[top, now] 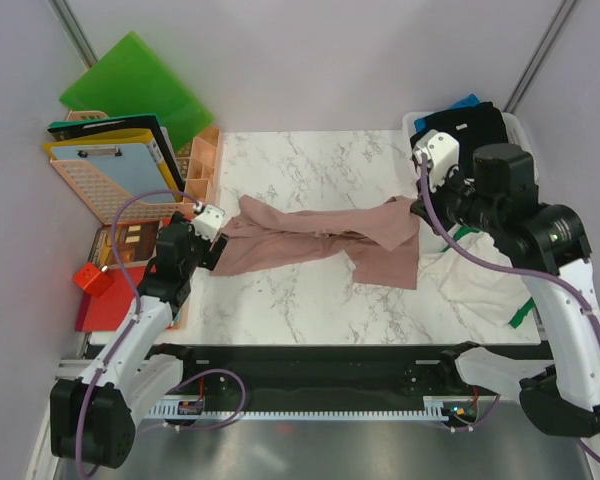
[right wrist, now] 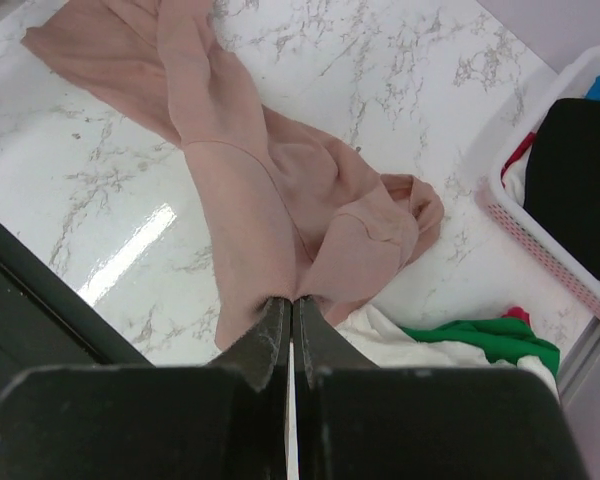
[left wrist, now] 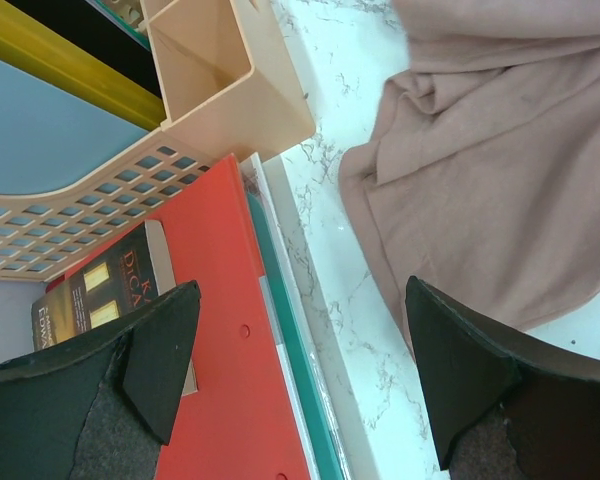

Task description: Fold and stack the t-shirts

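Note:
A dusty pink t-shirt (top: pixel 320 240) (left wrist: pixel 500 150) (right wrist: pixel 270 190) lies stretched and crumpled across the marble table. My right gripper (top: pixel 418 205) (right wrist: pixel 292 305) is shut on its right end, with cloth puckered at the fingertips. My left gripper (top: pixel 208 255) (left wrist: pixel 300 340) hangs open over the table's left edge, beside the shirt's left end, with nothing between its fingers. A white t-shirt (top: pixel 480 285) (right wrist: pixel 410 345) and a green one (top: pixel 520 312) (right wrist: pixel 480 345) lie at the right. Black (top: pixel 475 125) (right wrist: pixel 580 170) and blue (top: pixel 467 102) t-shirts sit in the basket.
A white basket (top: pixel 410 122) (right wrist: pixel 540 240) stands at the back right. Left of the table are a peach organizer tray (top: pixel 200 165) (left wrist: pixel 230 90), a red folder (top: pixel 105 310) (left wrist: pixel 220 330), a book (left wrist: pixel 100 290), a green folder (top: pixel 135 85) and a red cube (top: pixel 93 280).

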Robot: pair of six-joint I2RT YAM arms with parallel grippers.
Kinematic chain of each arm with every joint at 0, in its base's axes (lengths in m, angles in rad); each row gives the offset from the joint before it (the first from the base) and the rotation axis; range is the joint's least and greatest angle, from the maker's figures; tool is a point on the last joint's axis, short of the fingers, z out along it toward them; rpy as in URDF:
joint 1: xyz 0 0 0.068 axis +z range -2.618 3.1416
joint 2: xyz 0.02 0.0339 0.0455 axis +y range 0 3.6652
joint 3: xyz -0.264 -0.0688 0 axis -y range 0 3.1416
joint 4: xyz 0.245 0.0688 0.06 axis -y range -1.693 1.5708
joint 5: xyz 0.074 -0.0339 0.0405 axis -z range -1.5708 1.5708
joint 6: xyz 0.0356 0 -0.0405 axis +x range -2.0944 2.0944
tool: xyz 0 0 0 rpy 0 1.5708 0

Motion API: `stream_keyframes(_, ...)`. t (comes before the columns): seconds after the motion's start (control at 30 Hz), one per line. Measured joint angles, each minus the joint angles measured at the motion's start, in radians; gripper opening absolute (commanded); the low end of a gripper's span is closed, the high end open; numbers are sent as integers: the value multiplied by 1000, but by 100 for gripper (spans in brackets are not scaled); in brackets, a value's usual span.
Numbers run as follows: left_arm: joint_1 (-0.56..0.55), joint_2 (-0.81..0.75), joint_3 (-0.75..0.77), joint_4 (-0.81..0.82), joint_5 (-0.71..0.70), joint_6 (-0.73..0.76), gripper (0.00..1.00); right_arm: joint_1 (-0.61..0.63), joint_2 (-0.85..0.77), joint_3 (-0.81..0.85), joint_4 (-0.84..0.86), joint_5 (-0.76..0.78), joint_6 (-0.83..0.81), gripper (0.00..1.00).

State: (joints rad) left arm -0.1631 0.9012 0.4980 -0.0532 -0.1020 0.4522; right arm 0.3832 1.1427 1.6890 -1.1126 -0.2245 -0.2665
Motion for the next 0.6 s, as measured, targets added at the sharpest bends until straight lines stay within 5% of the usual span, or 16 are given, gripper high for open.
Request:
stream_keyframes(0.33, 0, 116, 39, 7, 32, 7, 90, -1, -168, -106, -24, 31, 8, 0)
stream_keyframes(0.6, -18, 429, 446, -246, 447, 6, 89, -1, -99, -155, -6, 61, 9, 0)
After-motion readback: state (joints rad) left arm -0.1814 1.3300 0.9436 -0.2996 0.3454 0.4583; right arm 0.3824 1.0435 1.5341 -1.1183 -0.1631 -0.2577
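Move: The t-shirt's left end lies about 10 cm ahead of the open left hand, 10 cm to its right and 12 cm below. The red folder is about 14 cm to that hand's left and 3 cm back; the beige organizer stands roughly 25 cm straight ahead. The right hand already pinches the cloth. From it the t-shirt's lying right end is about 7 cm ahead, 9 cm left and 35 cm down, the white cloth some 20 cm right and 4 cm ahead. To the right and forward, the left hand sweeps towards the t-shirt's left end, about 9 cm across and 5 cm out, dipping slightly before rising; it turns some 25 degrees clockwise and tips down, fingers staying wide open. Meanwhile the right hand keeps its pinch on the raised cloth, draws back about 4 cm and a little right, then eases forward and sinks. ##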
